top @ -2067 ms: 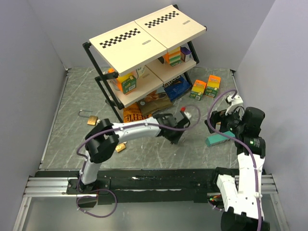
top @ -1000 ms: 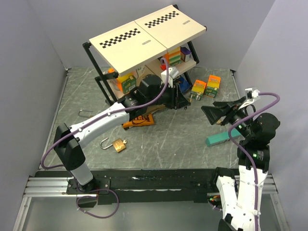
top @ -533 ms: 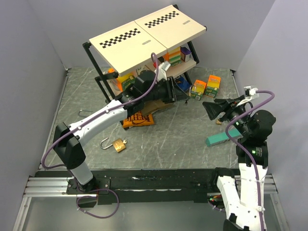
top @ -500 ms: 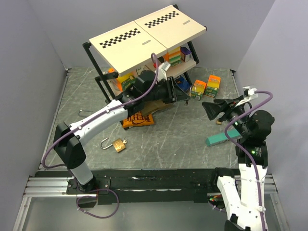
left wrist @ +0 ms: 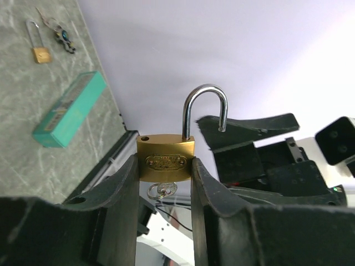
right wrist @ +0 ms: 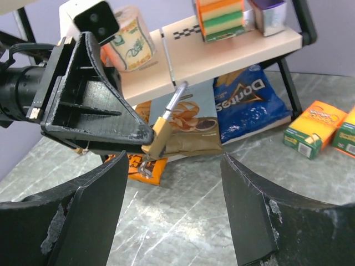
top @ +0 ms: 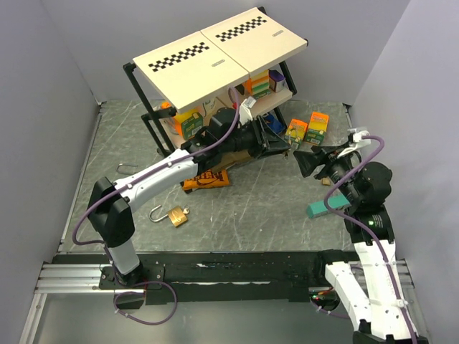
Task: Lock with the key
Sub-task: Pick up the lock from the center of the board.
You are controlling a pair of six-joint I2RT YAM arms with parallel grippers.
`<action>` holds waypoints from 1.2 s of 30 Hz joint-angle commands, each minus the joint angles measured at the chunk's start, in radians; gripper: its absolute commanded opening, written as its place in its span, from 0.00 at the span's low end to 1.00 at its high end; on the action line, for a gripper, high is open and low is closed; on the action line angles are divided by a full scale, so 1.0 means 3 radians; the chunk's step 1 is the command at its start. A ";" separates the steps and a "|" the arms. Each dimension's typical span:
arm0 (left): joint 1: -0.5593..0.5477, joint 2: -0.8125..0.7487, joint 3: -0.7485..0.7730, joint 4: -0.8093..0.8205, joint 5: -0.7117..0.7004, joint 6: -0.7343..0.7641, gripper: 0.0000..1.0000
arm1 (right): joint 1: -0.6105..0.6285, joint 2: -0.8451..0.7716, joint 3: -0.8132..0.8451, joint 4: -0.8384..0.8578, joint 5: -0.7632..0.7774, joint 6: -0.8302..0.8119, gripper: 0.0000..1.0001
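Observation:
In the left wrist view a brass padlock [left wrist: 165, 159] sits clamped between my left gripper's [left wrist: 165, 166] fingers. Its steel shackle [left wrist: 205, 111] stands up and open, one leg free of the body. A key [left wrist: 162, 190] on a ring sticks out of the padlock's underside. My right gripper [right wrist: 173, 160] faces it from close by with jaws open and nothing between them. In its own view the padlock [right wrist: 162, 133] and key [right wrist: 145, 166] hang just beyond its left fingertip. From above, the left gripper [top: 278, 145] and right gripper [top: 305, 159] nearly meet in front of the shelf.
A black shelf rack [top: 215, 57] with groceries stands at the back, with chip bags [right wrist: 244, 105] beneath it. Two small juice boxes [top: 307, 129], a teal box [top: 326, 206], an orange packet [top: 206, 177] and a second brass padlock [top: 176, 216] lie on the table. A small padlock [left wrist: 39, 52] lies near the teal box.
My right gripper has moved left toward the held padlock and its jaws have narrowed somewhat. The left gripper shifted slightly right and still holds the padlock.

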 commanded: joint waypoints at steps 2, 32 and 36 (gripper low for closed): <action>-0.0041 -0.0006 0.0113 0.0237 0.0073 -0.0331 0.01 | 0.0233 0.0158 -0.0085 0.0208 0.0160 -0.0161 0.75; -0.0051 0.0214 0.0169 0.0401 0.0078 -0.0623 0.01 | 0.0576 0.0500 -0.0131 0.0582 0.0738 -0.0406 0.12; -0.0036 0.0183 0.0077 0.0406 0.0119 -0.0628 0.12 | 0.0581 0.0449 -0.0080 0.0490 0.0769 -0.0442 0.00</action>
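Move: The lock, shackle open and ring hanging below, is already between the left fingertips; from the right hand point it is about 5 cm left, 3 cm ahead and 2 cm lower. Far below the right hand, some 32 cm, the small padlock lies about 6 cm ahead and 13 cm right, and the teal box some 5 cm back and 12 cm right. The nearer orange box stands about 23 cm ahead, 3 cm right and 30 cm lower. The lock stays in the left grip and is carried only about 2 cm to the right and forward, slightly down, towards the right fingers. The open right hand reaches in, about 4 cm down, much the same forward and 2 to 3 cm left, then closes to roughly a quarter open, pinching the lock body's lower end by the ring. ##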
